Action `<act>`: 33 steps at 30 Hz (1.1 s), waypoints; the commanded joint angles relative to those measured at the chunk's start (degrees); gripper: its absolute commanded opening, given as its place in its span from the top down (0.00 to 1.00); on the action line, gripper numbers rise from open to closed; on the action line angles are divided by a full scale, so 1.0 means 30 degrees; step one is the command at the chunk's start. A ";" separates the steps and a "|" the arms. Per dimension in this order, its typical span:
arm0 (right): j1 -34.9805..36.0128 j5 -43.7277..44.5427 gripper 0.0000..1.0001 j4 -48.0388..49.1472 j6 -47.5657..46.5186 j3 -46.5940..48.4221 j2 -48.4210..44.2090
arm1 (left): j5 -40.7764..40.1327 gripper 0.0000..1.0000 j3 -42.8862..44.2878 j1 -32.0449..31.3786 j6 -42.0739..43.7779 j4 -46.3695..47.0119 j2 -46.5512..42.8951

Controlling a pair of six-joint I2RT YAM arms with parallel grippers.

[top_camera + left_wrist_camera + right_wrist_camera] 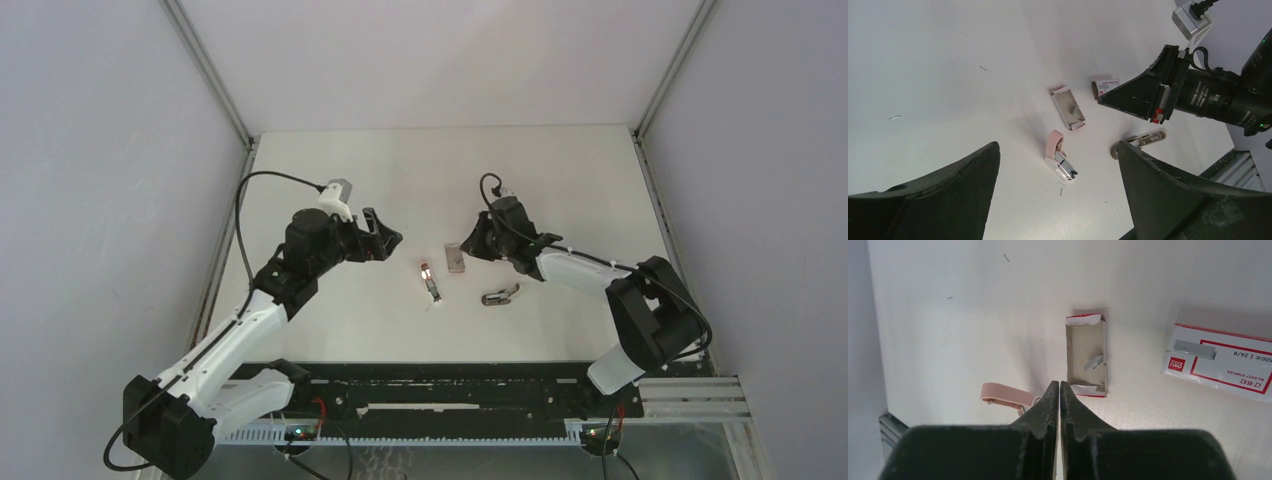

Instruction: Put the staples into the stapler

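The stapler (430, 280) lies open at mid-table, its pink lid (1005, 394) swung up and its metal channel (1066, 167) exposed. The staples' inner tray (1080, 347) lies just beyond it, holding a small bent silvery piece (1094, 363). The white red-printed box (1220, 362) rests to the tray's right, with a grey strip (1195, 349) showing on its face. My right gripper (1059, 385) hovers shut just short of the tray, nothing visible between its fingers. My left gripper (1058, 146) stands wide open above and left of the stapler, apart from it.
A dark grey-brown tool (500, 295) lies right of the stapler, near my right arm. Single loose staples (894, 118) are scattered on the white table. Frame rails and walls bound the table on the left (225, 250) and right.
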 commanded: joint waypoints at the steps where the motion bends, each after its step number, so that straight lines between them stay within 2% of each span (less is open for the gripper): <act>1: -0.0446 -0.1962 1.00 0.2984 0.0089 -0.1160 -0.1817 | 0.1496 0.09 -0.0477 -0.0901 -0.0180 0.2429 -0.0610; 3: -0.0419 -0.2222 1.00 0.3533 0.0002 -0.1556 -0.2785 | 0.2036 0.09 -0.0585 -0.1471 -0.0355 0.3177 -0.0426; 6: -0.0271 -0.0874 1.00 0.2874 -0.0893 -0.1528 -0.3435 | 0.2045 0.09 -0.0861 -0.1768 -0.0757 0.3664 -0.0217; 13: 0.1167 0.2952 0.99 -0.2481 -0.2405 0.1699 -0.0802 | 0.0753 0.09 -0.0999 -0.1764 -0.0865 0.2709 -0.0025; 16: 0.1478 0.3522 0.88 -0.2662 -0.1956 0.1937 -0.0189 | 0.0130 0.12 -0.0576 -0.2024 -0.0690 0.2604 0.0524; 17: 0.1413 0.3687 0.85 -0.2739 -0.1776 0.1938 -0.0195 | -0.0872 0.13 -0.0185 -0.2496 -0.0271 0.2302 0.0851; 20: 0.0921 0.3913 0.76 -0.3160 -0.2037 0.1916 -0.0609 | -0.3143 0.16 0.1527 -0.4238 0.1234 0.1064 0.2512; 24: -0.0172 0.4110 0.66 -0.3523 -0.2617 0.1161 -0.2181 | -0.3689 0.25 0.3352 -0.5359 0.1689 0.0853 0.5544; 33: -0.3059 0.2405 0.61 -0.3254 -0.3300 -0.2012 -0.6617 | -0.4163 0.43 0.8324 -0.6869 0.3070 -0.0413 1.2776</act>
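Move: The staple tray, with a short staple strip in it, lies about 13 cm to the left hand's right, 4 cm ahead and 20 cm below; from the right hand it is 1 cm left and about 6 cm below. Around the tray, the pink stapler sits 5 cm left and 5 cm nearer, the staple box 9 cm right and 2 cm farther out, the brown stapler 9 cm right and 8 cm nearer. The tray is cleared by one hand and approached by the other: the shut right fingers rise about 4 cm, sink back, then slide 9 cm right and up to above the staple box, opening part-way. The left hand first backs off to the right, briefly waits, then heads right and down towards the tray, its left side rolling up some 15 degrees, fingers narrowing but still open. ##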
